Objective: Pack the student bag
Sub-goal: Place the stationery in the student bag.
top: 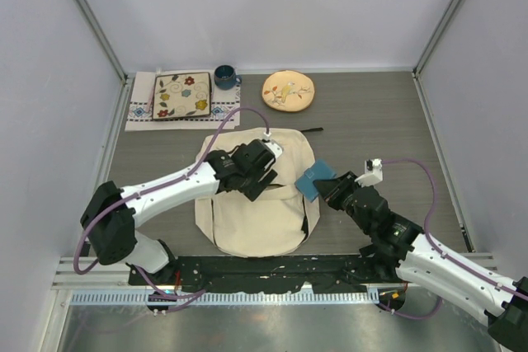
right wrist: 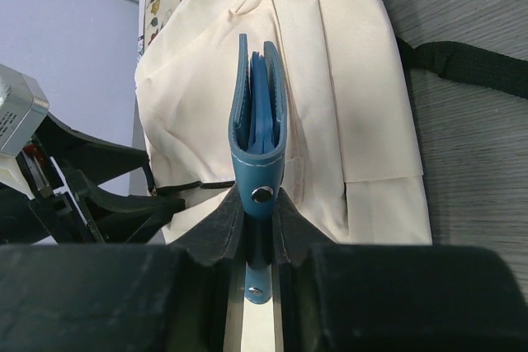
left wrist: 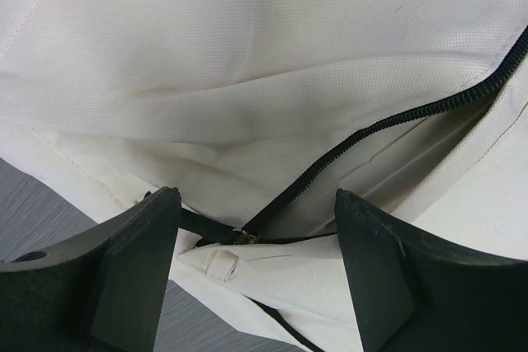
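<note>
The student bag (top: 256, 224) lies flat mid-table, cream fabric with black straps. My left gripper (top: 262, 180) hovers over its upper part. In the left wrist view that gripper (left wrist: 257, 232) is open, its black fingers (left wrist: 136, 274) straddling the bag's partly open black zipper (left wrist: 371, 133) and its pull, with nothing gripped. At the bag's right edge, my right gripper (top: 328, 189) is shut on a blue snap wallet (top: 313, 177). The right wrist view shows the wallet (right wrist: 257, 121) standing on edge between the jaws of the right gripper (right wrist: 260, 212), in front of the bag (right wrist: 346, 80).
Along the back edge sit a floral square plate (top: 183, 95) on a placemat, a blue mug (top: 225, 77) and a round yellowish plate (top: 288, 91). A thin black item (top: 312, 130) lies behind the bag. A black strap (right wrist: 470, 63) trails on the table. Walls enclose three sides.
</note>
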You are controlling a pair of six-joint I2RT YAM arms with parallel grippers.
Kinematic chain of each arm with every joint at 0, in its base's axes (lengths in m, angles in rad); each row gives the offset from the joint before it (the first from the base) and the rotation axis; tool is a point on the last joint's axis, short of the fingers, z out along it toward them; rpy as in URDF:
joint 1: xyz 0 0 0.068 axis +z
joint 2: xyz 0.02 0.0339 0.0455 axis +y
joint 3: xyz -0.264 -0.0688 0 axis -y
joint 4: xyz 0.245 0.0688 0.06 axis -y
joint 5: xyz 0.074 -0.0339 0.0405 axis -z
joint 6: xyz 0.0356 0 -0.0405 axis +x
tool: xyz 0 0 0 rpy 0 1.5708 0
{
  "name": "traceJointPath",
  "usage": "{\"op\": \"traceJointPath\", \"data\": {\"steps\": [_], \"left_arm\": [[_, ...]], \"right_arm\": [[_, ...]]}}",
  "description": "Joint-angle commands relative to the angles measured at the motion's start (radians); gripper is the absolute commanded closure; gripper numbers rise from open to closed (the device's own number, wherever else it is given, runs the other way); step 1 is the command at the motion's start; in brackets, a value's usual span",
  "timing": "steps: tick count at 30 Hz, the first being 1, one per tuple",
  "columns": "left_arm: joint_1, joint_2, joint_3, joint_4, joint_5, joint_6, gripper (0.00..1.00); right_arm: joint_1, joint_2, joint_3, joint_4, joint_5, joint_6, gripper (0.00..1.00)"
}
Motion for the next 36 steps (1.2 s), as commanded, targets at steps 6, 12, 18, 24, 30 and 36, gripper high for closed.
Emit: {"op": "traceJointPath", "data": {"steps": [6,12,18,24,30,36], "left_arm": [[-0.071,-0.031,-0.086,0.114,-0.172,-0.022,0.35],[-0.08,-0.045,-0.119,0.147,-0.208,-0.018,0.52],[-0.08,-0.036,-0.129,0.178,-0.247,-0.023,0.63],[-0.08,-0.02,-0.126,0.195,-0.25,-0.028,0.83],[-0.08,-0.045,-0.125,0.207,-0.233,-0.028,1.0],[-0.08,-0.089,-0.115,0.209,-0.195,-0.032,1.0]], "right_arm": [[0.0,-0.002,0.007,0.046,0.01,0.012,0.99],[-0.002,-0.008,0.002,0.046,0.011,0.018,0.98],[-0.002,-0.008,0.004,0.046,0.011,0.017,0.99],[-0.002,-0.006,0.004,0.043,0.01,0.015,0.98],[-0.002,-0.008,0.004,0.043,0.013,0.017,0.98],[-0.002,0.001,0.004,0.059,-0.001,0.014,0.98]]}}
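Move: The zip edge of the bag's open mouth lies just beneath the left fingers, about 1 cm ahead and 2 cm below; the loose zip end is some 6 cm left and 2 cm farther out, 3 cm down. The blue pencil case hangs roughly 11 cm to the right, 1 cm ahead and 3 cm higher. From the right hand, that zip edge is about 12 cm left, level fore and aft and 5 cm below. Down and then slightly forward, about 1 cm each, the left hand settles at the zip edge while its wrist tips the fingers some 10 degrees up to point more forward. Its wide-open fingers shut completely to pinch the cloth edge beside the zip. The right hand stays put, still gripping the pencil case beside the bag. ##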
